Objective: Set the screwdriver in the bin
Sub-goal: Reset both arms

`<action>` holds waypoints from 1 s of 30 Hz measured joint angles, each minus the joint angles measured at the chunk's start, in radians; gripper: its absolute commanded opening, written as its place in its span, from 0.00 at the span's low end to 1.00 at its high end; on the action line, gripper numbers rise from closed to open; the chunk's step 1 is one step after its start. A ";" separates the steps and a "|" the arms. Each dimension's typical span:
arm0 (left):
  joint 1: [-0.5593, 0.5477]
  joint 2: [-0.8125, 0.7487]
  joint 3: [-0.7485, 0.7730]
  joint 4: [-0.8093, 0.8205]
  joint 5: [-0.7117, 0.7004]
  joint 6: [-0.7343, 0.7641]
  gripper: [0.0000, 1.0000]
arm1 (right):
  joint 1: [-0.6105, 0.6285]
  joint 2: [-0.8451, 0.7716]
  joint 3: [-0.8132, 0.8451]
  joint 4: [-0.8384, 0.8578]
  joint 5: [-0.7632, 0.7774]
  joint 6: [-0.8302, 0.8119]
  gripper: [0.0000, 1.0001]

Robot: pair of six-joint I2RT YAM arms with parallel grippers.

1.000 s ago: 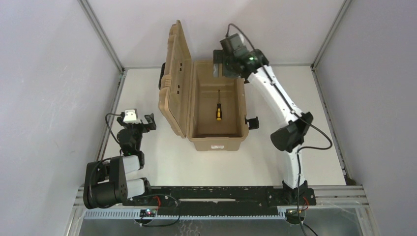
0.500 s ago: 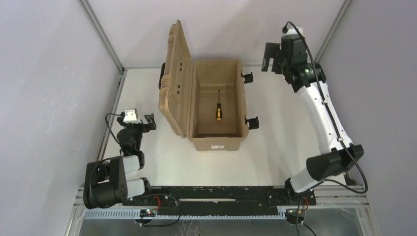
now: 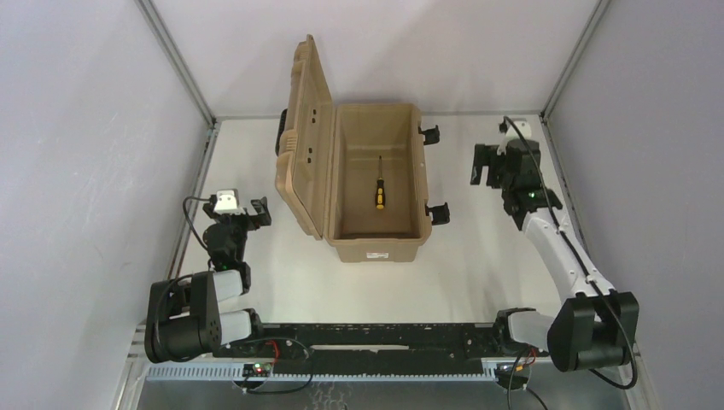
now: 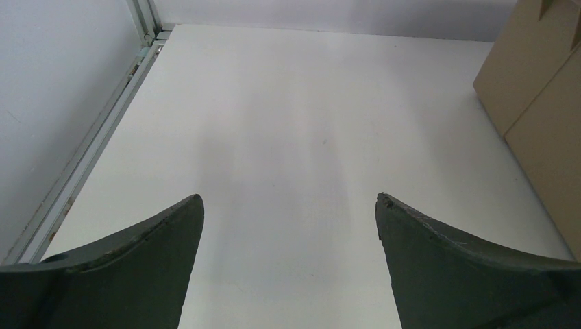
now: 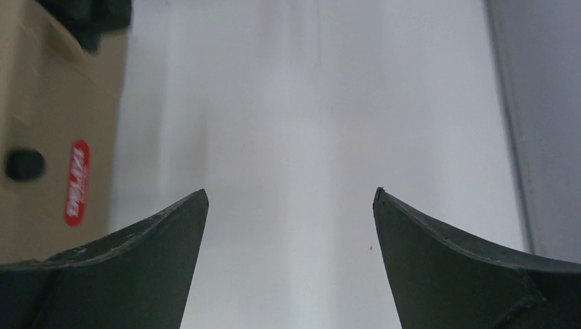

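Note:
The tan bin [image 3: 352, 248] stands open mid-table, its ribbed lid [image 3: 304, 137] swung up on the left side. On the bin's floor lies the screwdriver [image 3: 379, 191], yellow-and-black handle toward me, thin shaft pointing away. My right gripper [image 3: 481, 166] hangs to the right of the bin, apart from it, open and empty [image 5: 290, 193]; the bin's side wall [image 5: 48, 103] shows at the left of the right wrist view. Left of the bin, my left gripper [image 3: 258, 213] stays low, open and empty [image 4: 290, 199], with the bin's tan side wall at the right edge of the left wrist view.
Black latches [image 3: 437, 212] stick out from the bin's right side. A red sticker [image 5: 77, 181] sits on the bin wall facing my right gripper. Grey walls and metal frame rails [image 3: 189, 213] close in the white table on three sides.
My right arm pulled away from the bin's far right corner, swung out to the right and folded down beside the bin. The screwdriver and the left arm have not moved.

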 measured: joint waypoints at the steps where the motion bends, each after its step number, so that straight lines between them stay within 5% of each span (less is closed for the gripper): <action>1: 0.000 0.000 0.000 0.000 0.000 0.000 1.00 | -0.004 -0.009 -0.047 0.034 -0.008 0.000 0.99; 15: 0.000 0.000 0.000 0.000 0.000 0.000 1.00 | -0.035 -0.036 -0.614 0.626 -0.080 0.005 0.99; 30: 0.000 0.000 0.000 0.000 0.000 0.000 1.00 | -0.061 0.098 -0.721 1.051 -0.063 0.014 0.99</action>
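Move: The right hand is empty and open over bare table, with the screwdriver on the bin floor about 31 cm to its left, 7 cm ahead and 20 cm lower. The bin's middle lies about 31 cm left and 5 cm ahead; its near latch is 15 cm left and 7 cm back, its far latch 17 cm left and 12 cm ahead. From the idle left hand the screwdriver is roughly 38 cm right and 11 cm ahead. The open right hand sinks some 13 cm over bare table beside the bin, fingers levelling about 15 degrees upward. ##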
